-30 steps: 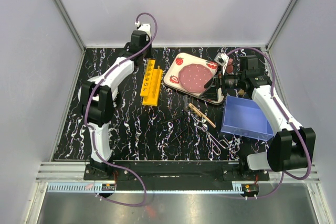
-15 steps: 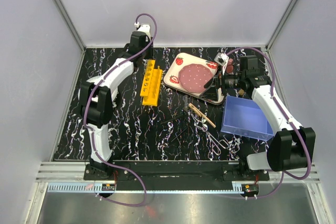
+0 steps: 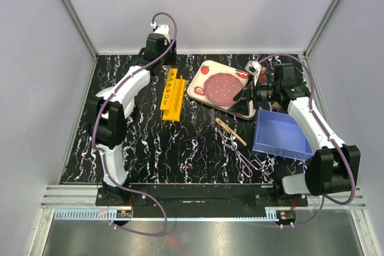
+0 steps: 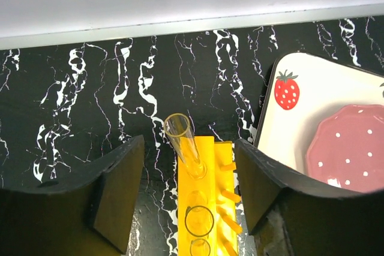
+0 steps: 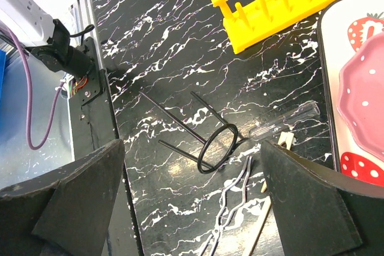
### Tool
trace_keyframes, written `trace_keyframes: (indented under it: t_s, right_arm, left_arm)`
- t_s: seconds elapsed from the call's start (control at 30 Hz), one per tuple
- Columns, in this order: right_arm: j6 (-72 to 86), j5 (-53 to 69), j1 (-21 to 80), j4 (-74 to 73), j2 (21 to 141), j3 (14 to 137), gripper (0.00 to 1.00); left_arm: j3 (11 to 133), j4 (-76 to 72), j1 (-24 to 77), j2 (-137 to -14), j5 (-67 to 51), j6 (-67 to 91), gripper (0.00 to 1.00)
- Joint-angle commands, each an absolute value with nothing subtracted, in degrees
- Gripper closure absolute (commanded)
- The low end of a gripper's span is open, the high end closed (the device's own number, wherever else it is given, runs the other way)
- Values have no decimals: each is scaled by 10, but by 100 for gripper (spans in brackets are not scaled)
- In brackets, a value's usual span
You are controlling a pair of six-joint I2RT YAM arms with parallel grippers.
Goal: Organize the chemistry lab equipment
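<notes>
A yellow holed rack (image 3: 171, 94) lies left of the middle of the table. In the left wrist view a clear glass tube (image 4: 186, 145) stands tilted in the rack's (image 4: 207, 214) far hole. My left gripper (image 4: 189, 196) is open, its fingers on either side of the rack and apart from the tube. My right gripper (image 5: 192, 208) is open and holds nothing; it hangs above loose tools. These are a black ring with thin rods (image 5: 217, 148), a lying glass tube (image 5: 285, 120), silvery forceps (image 5: 231, 208) and a tan wooden clamp (image 3: 231, 131).
A strawberry-print tray (image 3: 201, 82) with a pink dotted plate (image 3: 222, 87) sits right of the rack, partly under my right gripper (image 3: 251, 97). A blue bin (image 3: 281, 136) stands at the right. The back wall is close behind my left gripper (image 3: 163, 64).
My left gripper has opened and let go of the glass tube, which now stands in the rack. The left wrist has drawn back slightly. The right arm has not moved.
</notes>
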State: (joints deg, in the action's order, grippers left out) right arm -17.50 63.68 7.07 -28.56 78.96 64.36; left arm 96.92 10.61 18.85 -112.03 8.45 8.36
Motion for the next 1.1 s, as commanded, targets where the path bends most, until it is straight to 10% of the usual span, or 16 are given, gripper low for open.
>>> trace_keyframes:
  t_s: [0.0, 0.27, 1.07]
  right_arm:
    - [-192, 635, 68, -284, 795, 642, 0]
    - [-233, 585, 68, -303, 800, 642, 0]
    - [-134, 291, 239, -497, 1016, 866, 0]
  left_arm:
    - [992, 91, 183, -1060, 98, 77, 32]
    - [950, 105, 167, -975, 112, 75, 1]
    - [470, 238, -94, -510, -266, 207, 1]
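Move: From the right hand, the loose test tube lies on the table about 5 cm ahead, 6 cm left and 21 cm down. The black tripod is some 6 cm back and 9 cm left of that hand, the wooden clamp about 2 cm back and 1 cm right. From the left hand, the loose tube is roughly 21 cm back, 18 cm right and 20 cm down; the yellow rack's middle is 11 cm back and 3 cm right, the white plate 13 cm back and 23 cm left. Up off the tube already standing in the rack's far hole, the left hand opens wide, then swings back some 24 cm and left towards the white plate, cresting about 12 cm up before sinking again, easing a little right and rolling its left side down. The right hand, still wide open, sinks about 7 cm towards the loose tube, finally drifting left, its fingers tipping steeper by some 25 degrees; it touches nothing yet. ##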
